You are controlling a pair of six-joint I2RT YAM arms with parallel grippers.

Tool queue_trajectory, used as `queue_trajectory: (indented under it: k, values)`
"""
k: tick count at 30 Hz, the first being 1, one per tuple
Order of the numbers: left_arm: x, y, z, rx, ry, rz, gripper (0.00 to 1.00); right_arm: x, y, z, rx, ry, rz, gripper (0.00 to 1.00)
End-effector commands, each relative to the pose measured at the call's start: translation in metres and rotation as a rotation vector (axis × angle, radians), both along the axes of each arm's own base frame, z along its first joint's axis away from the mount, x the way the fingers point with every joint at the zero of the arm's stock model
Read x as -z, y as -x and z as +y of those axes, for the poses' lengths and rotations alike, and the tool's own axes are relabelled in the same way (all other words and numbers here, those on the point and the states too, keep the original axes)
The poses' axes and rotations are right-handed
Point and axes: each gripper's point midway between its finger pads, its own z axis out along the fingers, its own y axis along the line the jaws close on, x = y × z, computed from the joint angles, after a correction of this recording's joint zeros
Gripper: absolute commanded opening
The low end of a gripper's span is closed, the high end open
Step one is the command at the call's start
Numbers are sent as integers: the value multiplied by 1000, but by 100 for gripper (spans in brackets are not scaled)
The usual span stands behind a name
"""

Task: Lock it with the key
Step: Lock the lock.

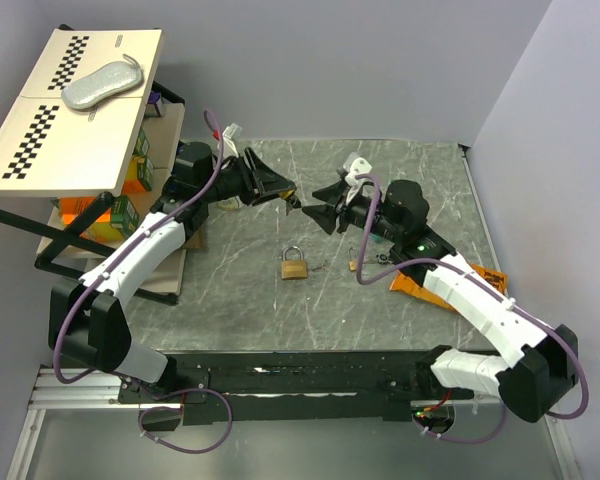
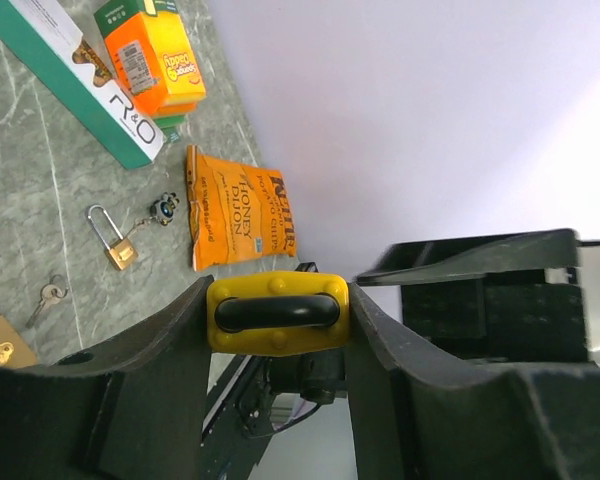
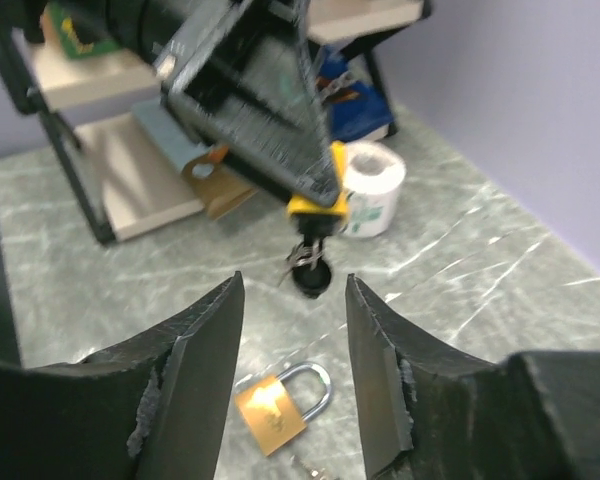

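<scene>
My left gripper [image 1: 288, 194] is shut on a small yellow padlock [image 2: 278, 313] with a black shackle and holds it above the table. In the right wrist view the padlock [image 3: 316, 204] hangs from the left fingers, with a black-headed key and ring [image 3: 311, 276] dangling from its underside. My right gripper [image 3: 293, 295] is open and empty, facing the key from a short distance, its jaws apart to either side of it. In the top view the right gripper [image 1: 321, 211] sits just right of the left one.
A brass padlock [image 1: 294, 265] lies on the table below the grippers, with keys [image 1: 321, 267] beside it. A long-shackle padlock [image 2: 113, 238], an orange chip bag [image 2: 242, 208] and boxes [image 2: 152, 60] lie to the right. A toilet roll [image 3: 372, 190] and shelf rack [image 1: 70, 110] stand left.
</scene>
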Motion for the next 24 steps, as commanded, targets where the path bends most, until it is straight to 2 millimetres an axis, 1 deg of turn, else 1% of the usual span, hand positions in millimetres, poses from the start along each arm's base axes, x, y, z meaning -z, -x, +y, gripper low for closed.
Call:
queue_trajectory:
  k: [1, 4, 6, 7, 15, 16, 17, 19, 20, 24]
  values:
    - [-36, 13, -3, 53, 43, -125, 1, 1, -2, 14, -68, 14, 13, 51]
    - [-38, 16, -4, 63, 45, -135, 1, -2, -7, 19, -78, 12, 0, 50]
    - [-39, 17, -5, 66, 46, -140, 1, -4, -10, 20, -75, 7, -6, 48]
    - [-39, 18, -5, 69, 47, -140, 1, -2, -11, 21, -77, 11, -2, 47]
    - [-37, 18, -6, 69, 45, -136, 1, -7, -18, 25, -74, -9, -20, 41]
    - [-38, 19, -6, 72, 46, -134, 1, -5, -19, 27, -74, -5, -16, 39]
    - [-38, 18, -6, 70, 47, -139, 1, -6, -20, 27, -71, -4, -17, 35]
    - [-39, 19, -7, 73, 50, -136, 1, -1, -23, 28, -65, 7, -7, 33]
    - [-39, 18, -8, 73, 50, -136, 1, 0, -24, 28, -65, 8, -4, 28]
    - [-39, 18, -7, 69, 47, -136, 1, 5, -25, 29, -63, 22, 1, 21]
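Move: For my open right hand, the key under the yellow padlock lies about 3 cm to the left, 2 cm ahead and 3 cm lower; the yellow padlock itself is some 4 cm ahead and 5 cm left at my own height. Down on the table, about 25 cm below, the brass padlock lies 5 cm left and 2 cm back, the small padlock 10 cm right and 2 cm back. From my left hand, still gripping the yellow padlock, the key is 4 cm below, 2 cm back and 2 cm right. I bring my right hand back in to the key, dipping about 4 cm, lifting a little and easing down again while reaching some 2 cm left and 2 cm forward. On the way I narrow my fingers to about half their opening, one tip on each side of the key's black head. My left hand keeps its grip on the yellow padlock, almost still. ##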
